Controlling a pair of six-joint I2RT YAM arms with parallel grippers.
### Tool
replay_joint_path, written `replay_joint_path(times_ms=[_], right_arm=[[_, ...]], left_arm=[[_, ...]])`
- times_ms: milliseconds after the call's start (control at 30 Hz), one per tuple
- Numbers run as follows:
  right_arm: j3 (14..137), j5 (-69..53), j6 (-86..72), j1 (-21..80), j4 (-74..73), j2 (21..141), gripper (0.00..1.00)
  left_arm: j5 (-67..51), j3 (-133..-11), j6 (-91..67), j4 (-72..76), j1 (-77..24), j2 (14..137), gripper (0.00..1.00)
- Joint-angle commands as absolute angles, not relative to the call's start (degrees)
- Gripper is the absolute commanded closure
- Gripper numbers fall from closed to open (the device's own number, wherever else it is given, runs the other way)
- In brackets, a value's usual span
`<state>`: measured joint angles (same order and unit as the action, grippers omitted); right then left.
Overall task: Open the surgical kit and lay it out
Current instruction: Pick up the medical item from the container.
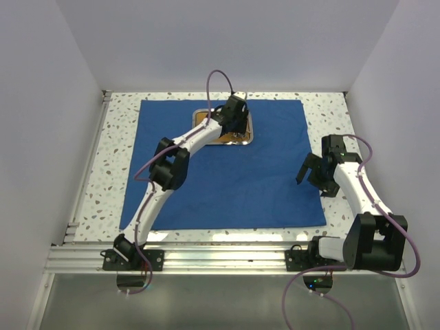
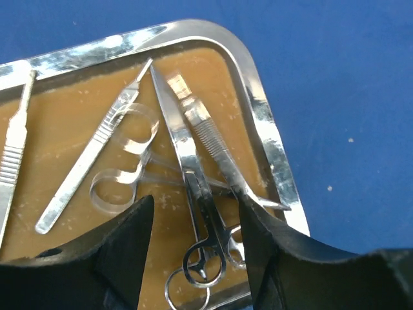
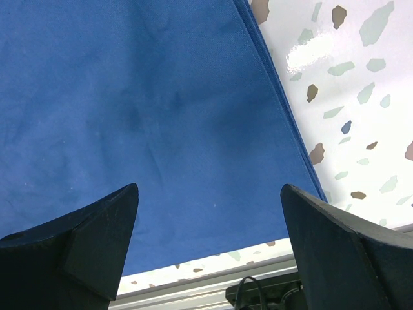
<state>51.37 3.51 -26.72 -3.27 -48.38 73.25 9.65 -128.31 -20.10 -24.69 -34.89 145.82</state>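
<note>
The royal-blue cloth wrap (image 1: 240,185) lies spread flat on the table. Near its far edge sits the steel tray (image 1: 250,135) with its orange-brown inside (image 2: 58,155). In the tray lie ring-handled scissors (image 2: 205,236), tweezers (image 2: 210,139), a slim flat handle (image 2: 90,158) and a ribbed handle (image 2: 13,152). My left gripper (image 2: 195,200) hangs open just over the tray, its fingers either side of the scissors' shanks, the right finger (image 2: 258,239) close against the tweezers. My right gripper (image 3: 208,187) stands wide open and empty above the cloth's (image 3: 129,97) near right corner.
A shiny metal ring-handled tool (image 2: 122,165) lies under the other metal ones. Speckled tabletop (image 3: 348,97) borders the cloth on the right. White walls enclose the table on three sides, and an aluminium rail (image 1: 220,258) carries both arm bases at the near edge.
</note>
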Motion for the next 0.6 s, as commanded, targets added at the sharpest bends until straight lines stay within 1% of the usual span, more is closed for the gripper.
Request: replay_joint_path(times_ms=[0, 233, 333, 400, 433, 500, 533, 567], right_arm=[[51.9, 3.3, -25.5, -3.1, -47.4, 73.3, 0.04], [51.9, 2.9, -25.1, -3.1, -47.3, 74.7, 0.04], [52.0, 3.0, -24.9, -3.1, -47.2, 75.4, 0.04], [52.1, 3.2, -24.7, -3.1, -47.0, 75.8, 0.04], [52.1, 3.3, -24.6, -3.1, -46.9, 75.9, 0.04], [52.1, 3.5, -24.5, -3.1, -46.8, 76.5, 0.04], [52.2, 3.5, -24.4, -3.1, -46.8, 76.6, 0.04], [52.2, 3.6, -24.4, -3.1, -46.7, 76.8, 0.04]], left_arm=[[9.9, -130.9, -22.6, -24.0, -34.4, 147.7, 0.42], [11.5, -133.8, -23.3, -23.7, -34.5, 150.4, 0.46], [11.4, -133.8, -23.4, -23.6, -34.4, 150.8, 0.52], [10.5, -133.7, -23.8, -23.9, -34.1, 151.3, 0.58], [10.0, -133.5, -24.0, -24.1, -34.0, 151.4, 0.66], [8.6, -133.0, -24.5, -24.4, -33.7, 152.0, 0.77], [8.4, -132.5, -25.0, -24.6, -33.7, 152.1, 0.90], [8.3, -132.3, -25.1, -25.0, -33.6, 152.4, 0.96]])
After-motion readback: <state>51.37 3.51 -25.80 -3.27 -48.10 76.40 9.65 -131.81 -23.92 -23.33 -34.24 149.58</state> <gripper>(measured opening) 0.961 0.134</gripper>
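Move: The scissors lie almost between the left hand's open fingertips, their middle about 2 cm ahead and 1 cm lower. A ring-handled clamp crosses under them, its middle some 2 cm ahead and 1 cm to the hand's right. The tweezers sit about 3 cm ahead and 3 cm to the right, and the nearest scalpel handle about 5 cm ahead and 4 cm to the left. From the right hand the scissors are roughly 28 cm ahead, 25 cm left and 5 cm below. Forward about 1.5 cm and down some 1 cm, the left hand settles along the scissors towards their middle. Its half-open fingers close slowly at first, then quickly to nearly shut, and pinch the scissors just behind the screw; the grip effort rises at the end. The wrist barely turns. ##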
